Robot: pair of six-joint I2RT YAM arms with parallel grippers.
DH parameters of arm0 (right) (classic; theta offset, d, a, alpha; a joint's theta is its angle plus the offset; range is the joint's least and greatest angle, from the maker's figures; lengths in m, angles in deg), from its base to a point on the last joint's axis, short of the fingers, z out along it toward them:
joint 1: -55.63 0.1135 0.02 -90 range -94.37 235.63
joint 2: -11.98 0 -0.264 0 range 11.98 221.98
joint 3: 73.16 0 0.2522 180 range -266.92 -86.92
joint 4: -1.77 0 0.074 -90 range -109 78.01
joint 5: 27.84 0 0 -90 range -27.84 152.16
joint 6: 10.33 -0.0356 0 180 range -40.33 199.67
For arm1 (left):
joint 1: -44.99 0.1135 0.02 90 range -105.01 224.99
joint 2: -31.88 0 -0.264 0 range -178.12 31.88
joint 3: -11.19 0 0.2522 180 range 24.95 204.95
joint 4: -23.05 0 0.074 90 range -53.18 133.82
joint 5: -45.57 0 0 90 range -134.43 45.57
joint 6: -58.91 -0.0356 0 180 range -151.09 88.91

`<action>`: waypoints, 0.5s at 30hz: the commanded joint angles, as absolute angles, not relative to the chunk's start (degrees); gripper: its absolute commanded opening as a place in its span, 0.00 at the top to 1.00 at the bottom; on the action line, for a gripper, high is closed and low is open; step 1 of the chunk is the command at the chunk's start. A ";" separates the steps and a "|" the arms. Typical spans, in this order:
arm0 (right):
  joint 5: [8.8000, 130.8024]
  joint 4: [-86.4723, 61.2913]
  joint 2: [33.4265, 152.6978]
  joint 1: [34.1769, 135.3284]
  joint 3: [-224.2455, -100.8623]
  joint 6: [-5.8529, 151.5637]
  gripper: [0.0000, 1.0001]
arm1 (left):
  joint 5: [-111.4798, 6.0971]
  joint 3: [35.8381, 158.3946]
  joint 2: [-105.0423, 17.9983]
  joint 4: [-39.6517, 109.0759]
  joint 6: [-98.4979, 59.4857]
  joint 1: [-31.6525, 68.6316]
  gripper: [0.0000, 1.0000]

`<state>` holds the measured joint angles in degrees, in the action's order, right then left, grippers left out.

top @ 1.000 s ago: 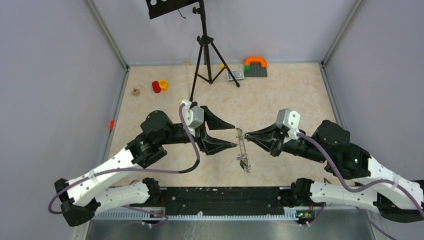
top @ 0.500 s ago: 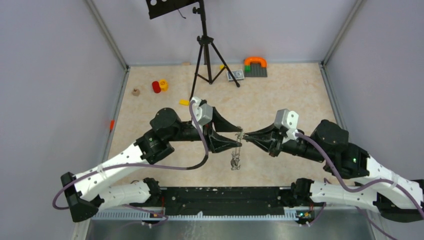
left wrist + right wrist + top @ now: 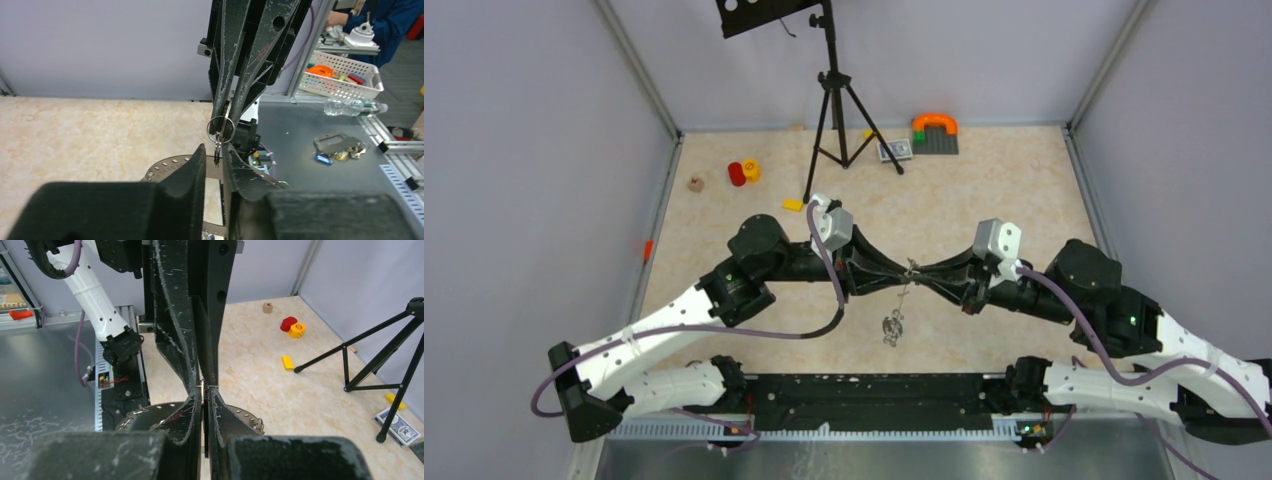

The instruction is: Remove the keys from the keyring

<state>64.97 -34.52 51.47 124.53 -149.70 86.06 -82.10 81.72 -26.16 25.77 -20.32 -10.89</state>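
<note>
The keyring hangs in mid-air between my two grippers, seen edge-on in the top view (image 3: 903,297), with the keys (image 3: 891,328) bunched at its lower end. In the left wrist view its flat perforated arc (image 3: 167,163) hangs under a small wire loop (image 3: 220,130). My right gripper (image 3: 920,271) is shut on that loop from the right. My left gripper (image 3: 902,272) meets it tip to tip. Its fingers (image 3: 200,160) are closed to a narrow gap round the thin metal piece under the loop. The right wrist view shows the arc (image 3: 240,415) behind my right gripper (image 3: 205,390).
A black tripod (image 3: 834,110) stands at the back centre. A yellow block (image 3: 793,205) lies just behind the left arm. Red and yellow pieces (image 3: 744,172), a small cube (image 3: 695,184), a card (image 3: 894,150) and a brick plate (image 3: 934,132) lie further back. Another key bunch (image 3: 340,147) lies on the grey bench.
My left gripper has moved right to the top of the keyring and closed from wide open. The hanging keys have swung left. The right gripper has stayed put.
</note>
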 commanded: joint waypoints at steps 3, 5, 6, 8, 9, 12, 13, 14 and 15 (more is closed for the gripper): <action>65.42 -30.21 50.24 124.93 -151.38 85.65 1.00 | -82.79 82.78 -26.53 24.78 -20.22 -11.13 1.00; 65.33 -30.51 49.79 124.90 -151.30 85.65 1.00 | -82.75 83.29 -26.61 26.13 -20.73 -11.07 1.00; 65.37 -30.64 49.63 124.93 -151.26 85.69 1.00 | -82.79 83.38 -26.50 26.47 -20.87 -11.05 1.00; 65.37 -31.13 49.28 124.90 -151.26 85.72 1.00 | -82.61 83.46 -26.21 26.90 -21.17 -11.04 1.00; 65.33 -31.47 49.06 124.90 -151.26 85.73 1.00 | -82.52 83.48 -26.01 27.16 -21.40 -11.09 1.00; 65.12 -32.17 48.28 124.90 -150.98 85.66 1.00 | -82.08 83.72 -25.49 27.90 -21.91 -11.11 1.00; 64.99 -32.26 47.98 124.94 -150.83 85.57 1.00 | -82.01 83.81 -25.36 28.12 -22.14 -11.10 1.00; 64.97 -32.39 47.74 124.89 -150.62 85.38 1.00 | -81.87 83.94 -25.22 28.34 -22.28 -11.15 1.00; 64.97 -32.53 47.41 124.88 -150.35 85.20 1.00 | -81.79 83.94 -25.10 28.42 -22.37 -11.06 1.00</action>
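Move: The small ring with its hanging link sits just past the left hand's partly closed fingertips, about 1 cm to its right, level in depth and height. From the right hand, whose shut fingers hold the small ring, it is about 1 cm to the left, also level in depth and height. From the left hand, the grey plate's middle hangs some 7 cm below and 1 cm back, neither left nor right; the key cluster hangs about 13 cm below, 2 cm back and 2 cm left. Left fingers shut on the small ring's link while the right hand, still gripping, draws about 1 cm right. ##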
